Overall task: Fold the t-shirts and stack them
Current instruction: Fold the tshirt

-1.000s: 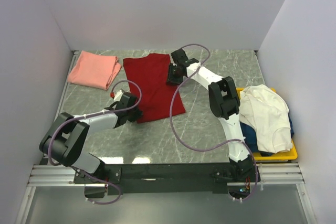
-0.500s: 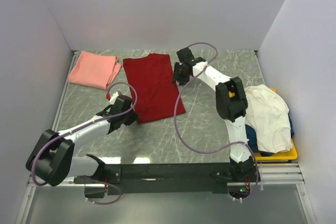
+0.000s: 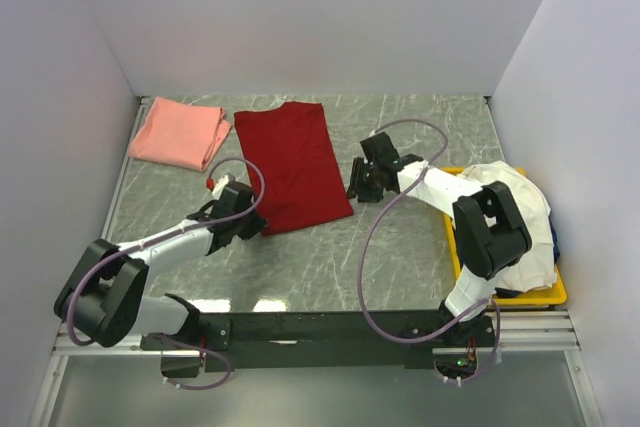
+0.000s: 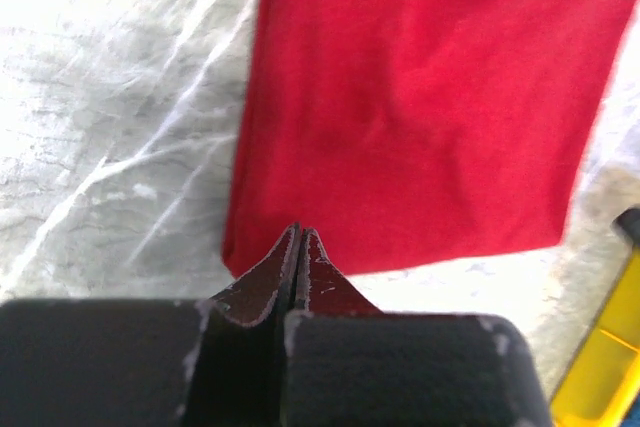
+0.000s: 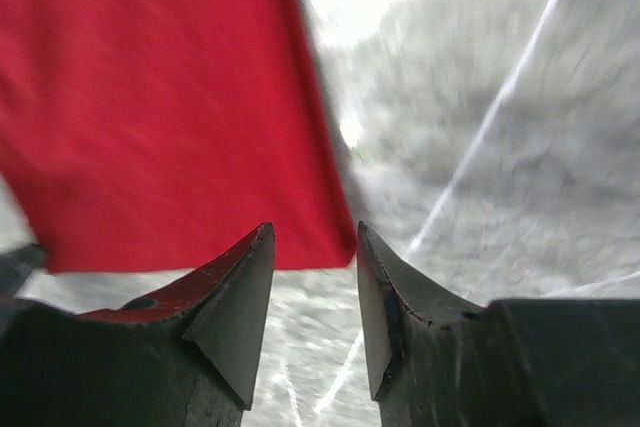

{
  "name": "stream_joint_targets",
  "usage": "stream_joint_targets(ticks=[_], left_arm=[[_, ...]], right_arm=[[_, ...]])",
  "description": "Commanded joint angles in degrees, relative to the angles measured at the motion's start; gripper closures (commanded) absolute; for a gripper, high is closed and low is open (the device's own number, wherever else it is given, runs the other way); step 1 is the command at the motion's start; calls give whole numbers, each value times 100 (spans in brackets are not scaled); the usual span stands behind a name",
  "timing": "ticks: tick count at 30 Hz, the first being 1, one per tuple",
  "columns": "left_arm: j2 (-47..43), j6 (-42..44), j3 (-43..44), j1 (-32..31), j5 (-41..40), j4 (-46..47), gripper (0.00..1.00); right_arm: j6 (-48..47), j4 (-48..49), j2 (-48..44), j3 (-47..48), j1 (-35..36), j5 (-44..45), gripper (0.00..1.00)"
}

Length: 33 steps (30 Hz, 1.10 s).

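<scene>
A deep red t-shirt (image 3: 292, 162) lies flat as a long folded rectangle in the middle of the table. My left gripper (image 3: 260, 229) is shut at its near left corner, and in the left wrist view the closed tips (image 4: 300, 234) lie over the red t-shirt's (image 4: 420, 97) near edge with no cloth seen between them. My right gripper (image 3: 353, 191) stands open at the near right corner. The right wrist view shows that corner of the red t-shirt (image 5: 170, 97) just beyond the gap of the right gripper (image 5: 312, 239). A salmon pink t-shirt (image 3: 180, 133) lies folded at the far left. A cream white t-shirt (image 3: 512, 219) is heaped on the right.
The white t-shirt rests on a yellow tray (image 3: 553, 294) at the right edge, with dark blue cloth (image 3: 482, 259) under it. The tray's corner (image 4: 605, 367) shows in the left wrist view. White walls close in the table on three sides.
My right arm has drawn back from the red t-shirt's far right edge to its near right corner. The left gripper stayed at the near left corner.
</scene>
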Motion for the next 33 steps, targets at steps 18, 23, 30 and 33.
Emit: stream_joint_targets(ticks=[18, 23, 30, 33], left_arm=[[-516, -85, -569, -104, 57, 148, 98], [-1044, -251, -577, -95, -31, -300, 76], [-1090, -428, -911, -95, 293, 67, 66], [-940, -489, -1016, -95, 399, 252, 65]], right_arm=[[302, 750, 74, -1190, 250, 148, 66], [373, 925, -129, -1524, 259, -19, 67], [566, 1391, -437, -2086, 259, -318, 83], [653, 1567, -481, -2271, 259, -441, 86]])
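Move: The red t-shirt's near right corner lies about 4 cm back from the right hand, level sideways and some 6 cm below; the t-shirt's middle is 6 cm ahead and 11 cm left of that hand, the yellow bin 32 cm right and 7 cm back. Just under the left hand, about 1 cm back, 1 cm left and 3 cm down, is the near left corner; the folded pink shirt sits 21 cm ahead and 18 cm left. The right hand comes back and down about 5 cm each way onto the t-shirt's near right corner, dropping first, then easing farther back at table height as its half-open fingers close until they pinch the corner. The left hand, fingers shut, first dips some 2.5 cm towards the near left corner, then rises and draws back about 4 cm in all, opening to roughly a third and sinking again with its spread fingertips just behind that corner. ##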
